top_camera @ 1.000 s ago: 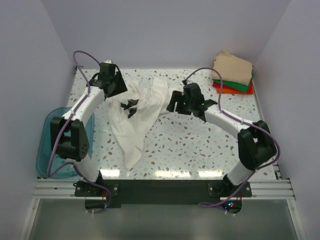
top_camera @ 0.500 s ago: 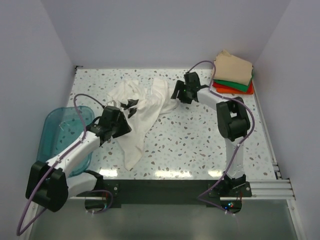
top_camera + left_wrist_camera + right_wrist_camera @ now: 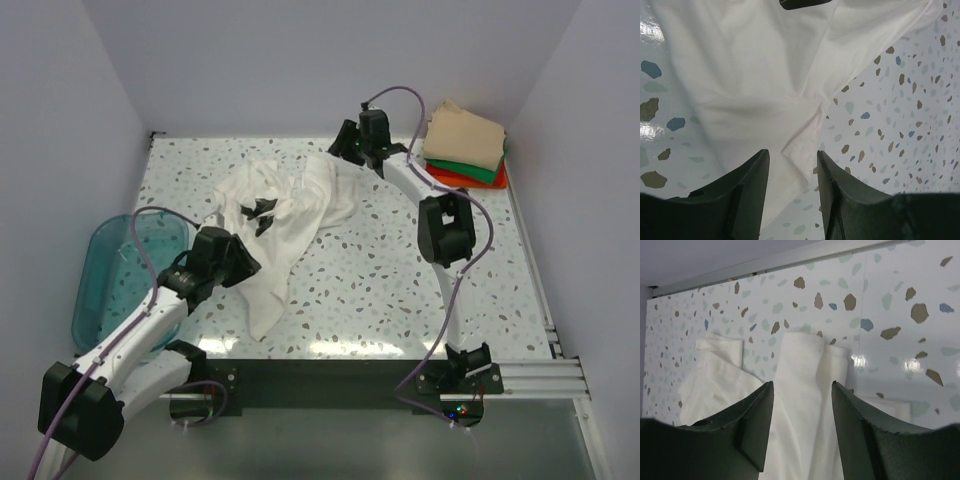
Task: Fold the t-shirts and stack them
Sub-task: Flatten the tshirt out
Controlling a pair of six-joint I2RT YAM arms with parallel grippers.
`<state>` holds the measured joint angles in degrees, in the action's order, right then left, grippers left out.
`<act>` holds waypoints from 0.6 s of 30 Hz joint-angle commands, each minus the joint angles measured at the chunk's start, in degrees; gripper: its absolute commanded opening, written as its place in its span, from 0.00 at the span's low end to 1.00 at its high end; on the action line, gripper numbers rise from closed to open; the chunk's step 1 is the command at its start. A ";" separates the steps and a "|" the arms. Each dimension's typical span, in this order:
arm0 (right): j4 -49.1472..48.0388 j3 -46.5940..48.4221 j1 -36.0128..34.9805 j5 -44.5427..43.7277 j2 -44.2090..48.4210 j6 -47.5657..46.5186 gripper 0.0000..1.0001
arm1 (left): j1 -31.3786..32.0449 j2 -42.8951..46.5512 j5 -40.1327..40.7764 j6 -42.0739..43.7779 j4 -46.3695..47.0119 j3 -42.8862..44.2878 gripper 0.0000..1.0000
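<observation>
A large white t-shirt (image 3: 285,215) lies crumpled on the speckled table, its small black print (image 3: 262,210) facing up. My left gripper (image 3: 248,268) is low at the shirt's near-left edge. In the left wrist view it (image 3: 792,155) stands open, with a hemmed corner of the white cloth (image 3: 800,147) between its fingers. My right gripper (image 3: 343,150) reaches to the shirt's far right corner. It (image 3: 802,387) is open over a folded white flap (image 3: 805,370). Folded tan (image 3: 465,135), green (image 3: 478,172) and orange-red (image 3: 452,180) t-shirts are stacked at the back right.
A translucent teal bin (image 3: 110,290) sits at the table's left edge, beside my left arm. The back wall rail (image 3: 790,260) runs just beyond the right gripper. Bare speckled tabletop (image 3: 400,290) stretches right of the shirt.
My left arm swung from the shirt's far-left corner down to its near-left edge. The right arm stretched from mid-table out to the shirt's far corner. Both jaws have narrowed a little.
</observation>
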<state>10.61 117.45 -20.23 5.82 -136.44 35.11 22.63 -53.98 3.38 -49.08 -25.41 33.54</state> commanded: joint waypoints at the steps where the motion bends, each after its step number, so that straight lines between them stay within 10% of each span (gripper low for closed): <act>1: 0.02 8.57 -0.25 2.00 -6.45 0.66 0.53 | 0.31 1.15 -1.18 -0.76 -0.61 0.29 0.47; 18: -4.19 12.64 -2.89 1.30 -13.24 -0.48 0.48 | 0.39 1.59 -3.11 -0.67 -2.10 -0.93 0.47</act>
<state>10.20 130.04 -22.57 8.14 -151.06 35.22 22.65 -53.63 0.97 -49.01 -27.49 33.43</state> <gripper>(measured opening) 0.490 0.476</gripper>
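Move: The right hand is open above the far-right end of the t-shirt; the bunched fold there lies about 8 cm below it, 4 cm left and 1 cm ahead. The shirt's far-left flap is some 19 cm left and 2 cm back, its black print about 19 cm left and 14 cm back, and the folded stack 32 cm right and 2 cm ahead. From the left hand the fold is about 28 cm ahead, 15 cm right and 7 cm below. The right fingertips come down around the fold at the shirt's far-right end, seeming to touch it. The hand eases forward a little, sinks about 7 cm, then sweeps left close over the cloth, ending some 4 cm farther left. The wrist hardly turns, and the half-open fingers only just begin to close at the end. ##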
